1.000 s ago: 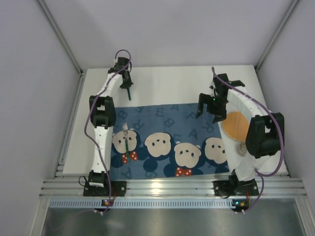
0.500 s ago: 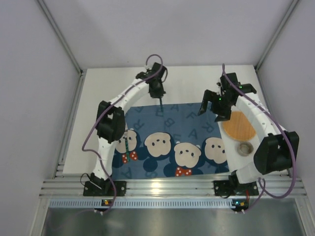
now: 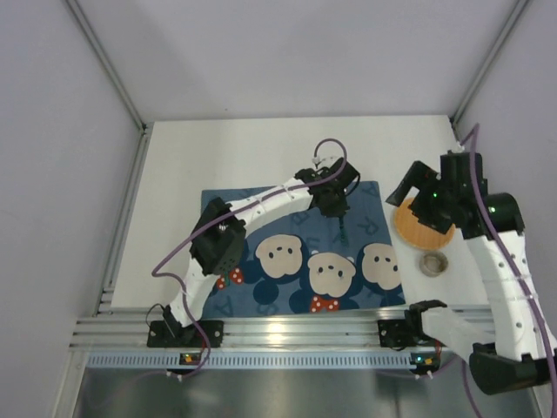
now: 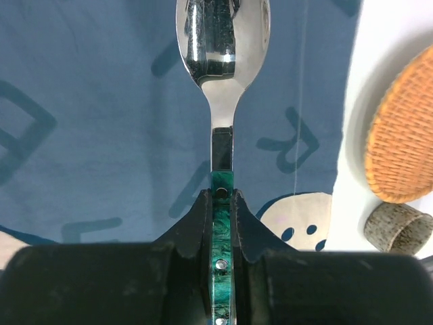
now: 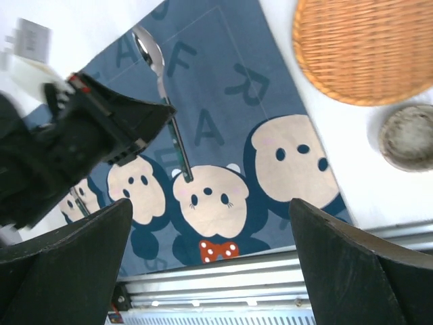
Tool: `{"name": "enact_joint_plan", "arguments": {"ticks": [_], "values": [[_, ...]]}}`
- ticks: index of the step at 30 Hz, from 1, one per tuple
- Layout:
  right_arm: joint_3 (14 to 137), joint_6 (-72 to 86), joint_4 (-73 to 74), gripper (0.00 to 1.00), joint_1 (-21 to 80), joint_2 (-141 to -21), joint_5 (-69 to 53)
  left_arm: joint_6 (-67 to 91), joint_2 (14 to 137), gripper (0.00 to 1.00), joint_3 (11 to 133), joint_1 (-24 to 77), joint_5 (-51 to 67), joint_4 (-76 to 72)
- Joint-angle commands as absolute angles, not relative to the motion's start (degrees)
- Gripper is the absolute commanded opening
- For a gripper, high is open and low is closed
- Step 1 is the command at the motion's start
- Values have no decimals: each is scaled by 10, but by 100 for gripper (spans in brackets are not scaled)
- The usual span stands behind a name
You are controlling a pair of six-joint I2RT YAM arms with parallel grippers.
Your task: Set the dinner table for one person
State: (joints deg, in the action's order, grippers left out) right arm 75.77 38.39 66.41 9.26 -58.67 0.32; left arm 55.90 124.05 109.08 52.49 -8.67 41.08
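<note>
My left gripper (image 4: 222, 203) is shut on the green handle of a spoon (image 4: 222, 40), whose steel bowl points away over the blue placemat (image 4: 101, 135). From above, the left gripper (image 3: 335, 196) hangs over the placemat's right back part, and the spoon (image 3: 344, 228) slants down towards the mat. My right gripper (image 3: 418, 205) stands open over the woven orange mat (image 3: 426, 228) at the right, holding nothing. In the right wrist view, its fingers (image 5: 67, 271) frame the placemat (image 5: 223, 101), with the spoon (image 5: 169, 115) to the left. The white dinner table (image 3: 261, 148) carries it all.
A small round cup (image 3: 433, 262) sits on the table just in front of the woven mat, at the placemat's right edge. The ribbed aluminium rail (image 3: 287, 326) runs along the near edge. Grey walls close in the sides and back.
My left arm has swung from the back left of the table across to the placemat's right part, carrying the spoon. My right arm has drawn back to the right, over the woven mat.
</note>
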Motion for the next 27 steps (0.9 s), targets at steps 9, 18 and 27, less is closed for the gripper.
{"name": "enact_joint_plan", "arguments": {"ticks": [9,18,27], "values": [[805,392,857,100,88,-429,40,646,1263,0,1007,617,-91,233],[784,409,855,100,88,-395,3,631,1292,9,1042,650,-95,289],[830,384,757,100,87,-524,82,606,1208,79,1031,648,-101,330]]}}
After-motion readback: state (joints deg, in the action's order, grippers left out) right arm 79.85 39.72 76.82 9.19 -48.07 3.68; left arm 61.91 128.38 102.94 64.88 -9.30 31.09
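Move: The left hand, already holding the spoon, has its laying place on the right-hand face of the cloth about 9 cm back, 8 cm to its right and 7 cm below. The wicker mat lies some 23 cm right and 2 cm back, the small cup 26 cm right and 13 cm back, both about 7 cm lower. From the right hand, the laying place is roughly 6 cm left, level fore-and-aft and 22 cm down. Left hand lowers the spoon back about 9 cm and rightward, then opens; right hand withdraws up-back, then partly returns. ##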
